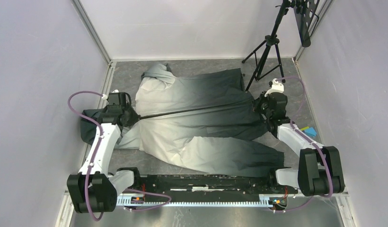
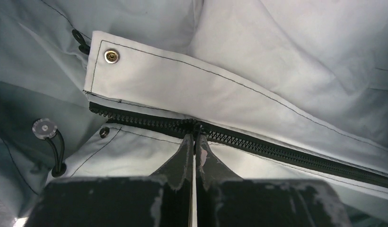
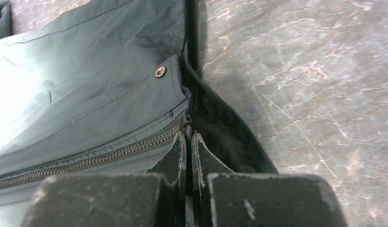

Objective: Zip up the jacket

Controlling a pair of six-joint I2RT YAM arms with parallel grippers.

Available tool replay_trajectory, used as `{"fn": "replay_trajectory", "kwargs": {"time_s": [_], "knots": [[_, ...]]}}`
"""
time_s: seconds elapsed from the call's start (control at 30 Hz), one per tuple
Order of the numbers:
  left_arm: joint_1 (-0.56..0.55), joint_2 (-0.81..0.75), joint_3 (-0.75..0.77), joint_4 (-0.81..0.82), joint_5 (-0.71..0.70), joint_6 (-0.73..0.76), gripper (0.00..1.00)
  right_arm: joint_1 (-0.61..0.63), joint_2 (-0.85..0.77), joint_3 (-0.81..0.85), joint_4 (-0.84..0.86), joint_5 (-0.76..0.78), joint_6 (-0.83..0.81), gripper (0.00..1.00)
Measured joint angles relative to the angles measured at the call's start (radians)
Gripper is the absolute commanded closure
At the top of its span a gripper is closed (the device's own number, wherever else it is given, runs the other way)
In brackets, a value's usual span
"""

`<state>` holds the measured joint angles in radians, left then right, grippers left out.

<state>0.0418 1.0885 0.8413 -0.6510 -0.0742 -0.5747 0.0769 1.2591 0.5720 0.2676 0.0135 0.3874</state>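
Observation:
The jacket (image 1: 197,118) lies flat across the table, its light grey end at the left and its dark end at the right. Its zipper (image 1: 197,109) runs between my two grippers. My left gripper (image 1: 130,117) is at the pale end. In the left wrist view the left gripper (image 2: 196,137) is shut on the zipper slider, below the pale placket strip (image 2: 182,85), and the closed teeth (image 2: 286,151) trail off to the right. My right gripper (image 1: 260,106) is at the dark hem. In the right wrist view it (image 3: 188,136) is shut on the jacket's edge at the zipper's (image 3: 97,161) bottom end.
A black tripod (image 1: 268,47) stands at the back right, just behind the jacket. A small blue and yellow object (image 1: 309,130) lies beside the right arm. One sleeve (image 1: 220,153) spreads toward the front rail (image 1: 201,182). White walls close in the left and right sides.

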Motion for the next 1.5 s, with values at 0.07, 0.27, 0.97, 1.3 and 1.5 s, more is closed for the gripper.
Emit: {"fn": "replay_trajectory", "kwargs": {"time_s": [0.07,0.27,0.97,1.3,1.5], "knots": [[0.021,-0.009,-0.002,-0.003,-0.015,0.016,0.98,0.006,0.016,-0.002,0.010,-0.034,0.003,1.00],[0.055,-0.045,-0.029,0.007,0.083,0.107,0.98,0.005,0.043,-0.002,0.047,-0.078,-0.005,1.00],[-0.220,0.180,-0.077,0.089,0.159,0.126,0.98,0.000,0.048,0.074,-0.034,0.127,-0.216,1.00],[-0.404,0.278,-0.001,0.111,0.072,0.006,0.98,0.024,0.094,0.128,-0.068,0.199,-0.285,1.00],[-0.460,0.325,0.034,0.122,0.021,-0.054,0.98,0.036,0.126,0.143,-0.075,0.226,-0.299,1.00]]}}
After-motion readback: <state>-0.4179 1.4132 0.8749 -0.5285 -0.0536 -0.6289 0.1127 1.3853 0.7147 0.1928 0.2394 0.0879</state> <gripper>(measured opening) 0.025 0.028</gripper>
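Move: My left fingers are already shut on the zip slider. The zip's lower end, pinched in my right fingers, lies about 50 cm to their right and 6 cm farther out. The zip's open upper end is some 9 cm to their left, level, with the upper snap about 5 cm ahead and 8 cm left. From my right hand the slider is roughly 50 cm left and 6 cm back, with the lower snap about 6 cm ahead and 4 cm left. I ease off the stretched zip. After a brief tug of about a centimetre left, my left hand, still pinching the slider, sinks some 6 cm and swings about 14 cm right towards the lower end, turning roughly 25 degrees clockwise. My right hand keeps its pinch, drifts left, then pulls back right and slightly forward, rolling about 20 degrees left side down. ##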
